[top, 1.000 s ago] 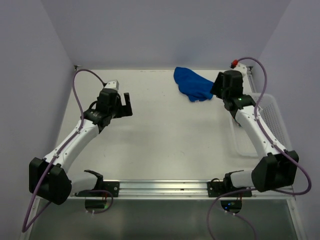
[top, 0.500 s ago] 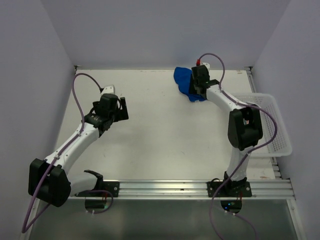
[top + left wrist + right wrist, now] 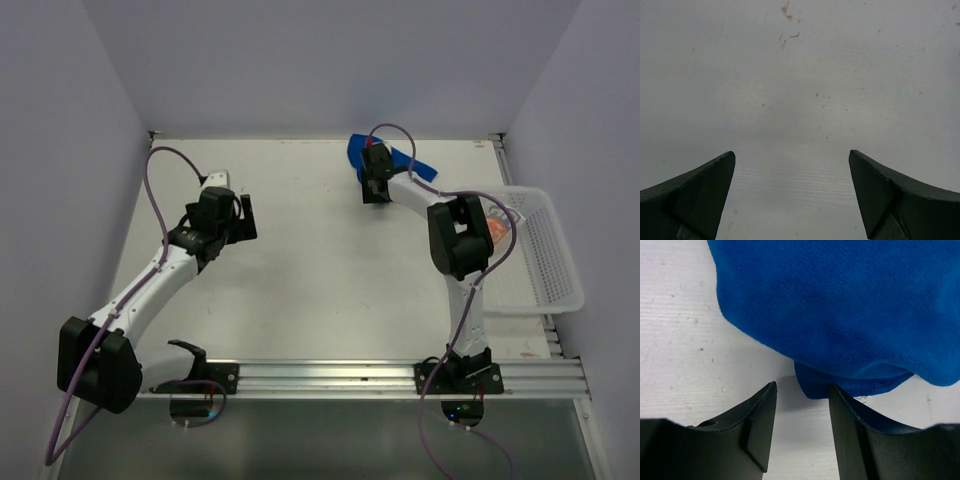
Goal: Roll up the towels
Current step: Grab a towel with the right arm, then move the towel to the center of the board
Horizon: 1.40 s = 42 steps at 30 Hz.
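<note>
The plain blue towel (image 3: 392,155) lies crumpled at the back of the table, right of the middle. My right gripper (image 3: 372,192) is at its near-left edge. In the right wrist view the blue towel (image 3: 840,305) fills the top, and one corner hangs down to the mouth of the right gripper (image 3: 802,386). Its jaws stand apart, with bare table showing between them. A patch of orange cloth (image 3: 497,228) shows in the basket, mostly hidden behind the right arm. My left gripper (image 3: 243,218) hovers over bare table at the left; in its wrist view it (image 3: 792,154) is wide open and holds nothing.
A white mesh basket (image 3: 548,250) stands at the right edge of the table. Purple-grey walls close in the left, back and right sides. A metal rail (image 3: 325,375) with the arm bases runs along the near edge.
My right arm swung from the right side leftward across the blue towel, and its jaws narrowed. The basket it covered now shows. The left gripper drew back a little.
</note>
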Each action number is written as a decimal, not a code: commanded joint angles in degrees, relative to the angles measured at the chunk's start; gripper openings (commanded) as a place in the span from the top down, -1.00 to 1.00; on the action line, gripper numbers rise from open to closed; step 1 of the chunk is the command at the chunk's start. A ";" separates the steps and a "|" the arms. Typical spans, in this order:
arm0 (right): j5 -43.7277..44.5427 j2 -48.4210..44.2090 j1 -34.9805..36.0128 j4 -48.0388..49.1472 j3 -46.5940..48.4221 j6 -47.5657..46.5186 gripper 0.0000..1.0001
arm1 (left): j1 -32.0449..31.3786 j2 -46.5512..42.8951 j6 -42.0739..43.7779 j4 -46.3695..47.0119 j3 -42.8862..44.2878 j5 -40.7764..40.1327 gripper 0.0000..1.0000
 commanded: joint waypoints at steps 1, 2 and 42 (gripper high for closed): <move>3.88 1.46 0.08 0.69 4.26 -2.75 0.02 | 0.66 0.38 -0.21 1.20 1.64 -0.53 -0.99; 5.28 2.33 0.08 0.51 4.53 -3.01 0.06 | 0.66 0.38 -0.21 1.11 1.82 -0.44 -0.99; -5.33 -9.43 20.36 -29.63 32.37 -2.76 1.00 | 2.94 -4.89 -1.09 0.67 2.78 1.23 -0.99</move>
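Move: Just ahead of the right fingers lies the blue towel: its near folded edge is about 3 cm off, its middle roughly 9 cm ahead and 5 cm to the right, a centimetre or so lower. The white basket stands some 34 cm to this hand's right and 15 cm back, the rolled towel in it about 30 cm right and 8 cm back. From the left hand, the blue towel is around 27 cm ahead, 37 cm right and 12 cm below. Sliding about 3 cm forward and 2 cm right, low over the table, the right hand brings its half-open fingers to the blue towel's near edge and shuts them, pinching the cloth. It then lifts some 15 cm while swinging about 16 cm left and drawing back about 7 cm, turning roughly 20 degrees counter-clockwise with the towel in its grip. ##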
